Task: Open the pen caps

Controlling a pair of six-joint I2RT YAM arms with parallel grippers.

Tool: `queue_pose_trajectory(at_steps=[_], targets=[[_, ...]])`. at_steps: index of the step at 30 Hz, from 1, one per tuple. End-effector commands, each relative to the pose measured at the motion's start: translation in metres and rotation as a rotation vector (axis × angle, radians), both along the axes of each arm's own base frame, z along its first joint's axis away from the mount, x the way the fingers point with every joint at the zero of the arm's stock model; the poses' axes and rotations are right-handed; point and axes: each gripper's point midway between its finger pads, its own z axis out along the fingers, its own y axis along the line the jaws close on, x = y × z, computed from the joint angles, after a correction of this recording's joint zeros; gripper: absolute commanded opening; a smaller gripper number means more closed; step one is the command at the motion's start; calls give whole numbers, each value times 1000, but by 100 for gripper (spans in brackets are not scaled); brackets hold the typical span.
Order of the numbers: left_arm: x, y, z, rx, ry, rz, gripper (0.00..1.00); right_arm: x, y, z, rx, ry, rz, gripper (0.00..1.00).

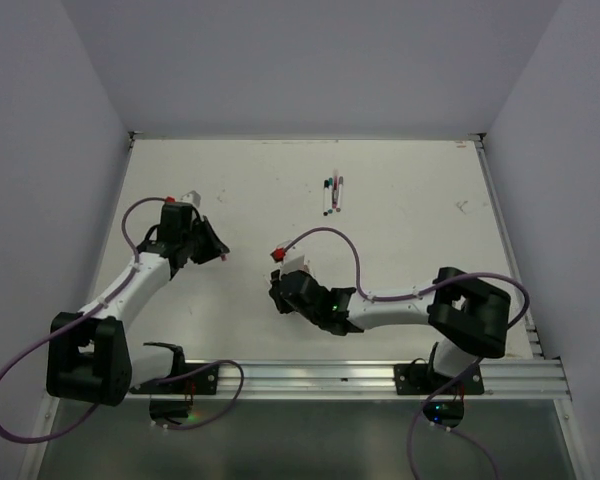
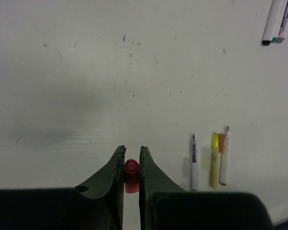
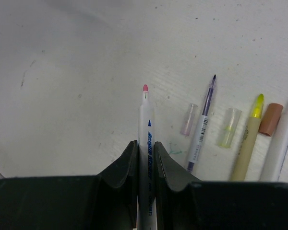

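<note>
My left gripper (image 2: 131, 149) is shut on a short red pen cap (image 2: 131, 176), held above the white table (image 2: 110, 86); in the top view the left gripper (image 1: 221, 256) is left of centre. My right gripper (image 3: 145, 143) is shut on a white-barrelled pen (image 3: 146, 124) whose pink tip is bare and points away. Beside it lie a clear pink cap (image 3: 188, 120), an uncapped purple pen (image 3: 201, 127), a clear yellow cap (image 3: 229, 127), a yellow highlighter (image 3: 250, 139), an orange-brown cap (image 3: 270, 119) and a white pen (image 3: 281, 143). In the top view the right gripper (image 1: 277, 291) is near centre.
Further back on the table lie a few capped pens side by side (image 1: 332, 195), seen in the left wrist view as capped pens (image 2: 277, 21) at the top right. The uncapped purple, yellow and white pens (image 2: 213, 160) lie right of my left gripper. White walls enclose the table.
</note>
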Motion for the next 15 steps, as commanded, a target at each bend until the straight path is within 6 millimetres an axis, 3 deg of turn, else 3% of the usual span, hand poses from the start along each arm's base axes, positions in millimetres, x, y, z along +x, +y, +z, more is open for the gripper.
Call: queue_pose_trajectory(at_steps=[1, 2, 10, 15], targets=[[-22, -15, -11, 12, 34, -124, 0, 15, 13, 11, 44, -43, -142, 0], [-24, -17, -14, 16, 40, -129, 0, 19, 16, 14, 56, -48, -168, 0], [-35, -53, -48, 21, 119, -211, 0, 25, 17, -30, -34, -22, -232, 4], [-43, -66, -67, 6, 176, -244, 0, 26, 13, -42, -48, -5, -274, 9]])
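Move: The right hand, gripping the uncapped pink pen, is headed for bare table about 2 cm ahead, 1 cm left and 7 cm below; the purple pen lies some 4 cm to this hand's right and 1 cm ahead, the yellow pen about 7 cm right and 2 cm ahead. The left hand, pinching the pink cap, is headed for bare table roughly 7 cm back, 7 cm right and 9 cm below; from it, the purple pen is about 10 cm back and 15 cm right. Still pinching the pink pen, the right hand sinks about 5 cm towards the table beside the purple pen, easing slightly forward and turning some 10 degrees clockwise. The left hand keeps its grip on the pink cap and comes down about 6 cm while travelling right and back by about 5 cm each, towards the pink pen's tip side, its fingers tipping steeper and swinging clockwise. ##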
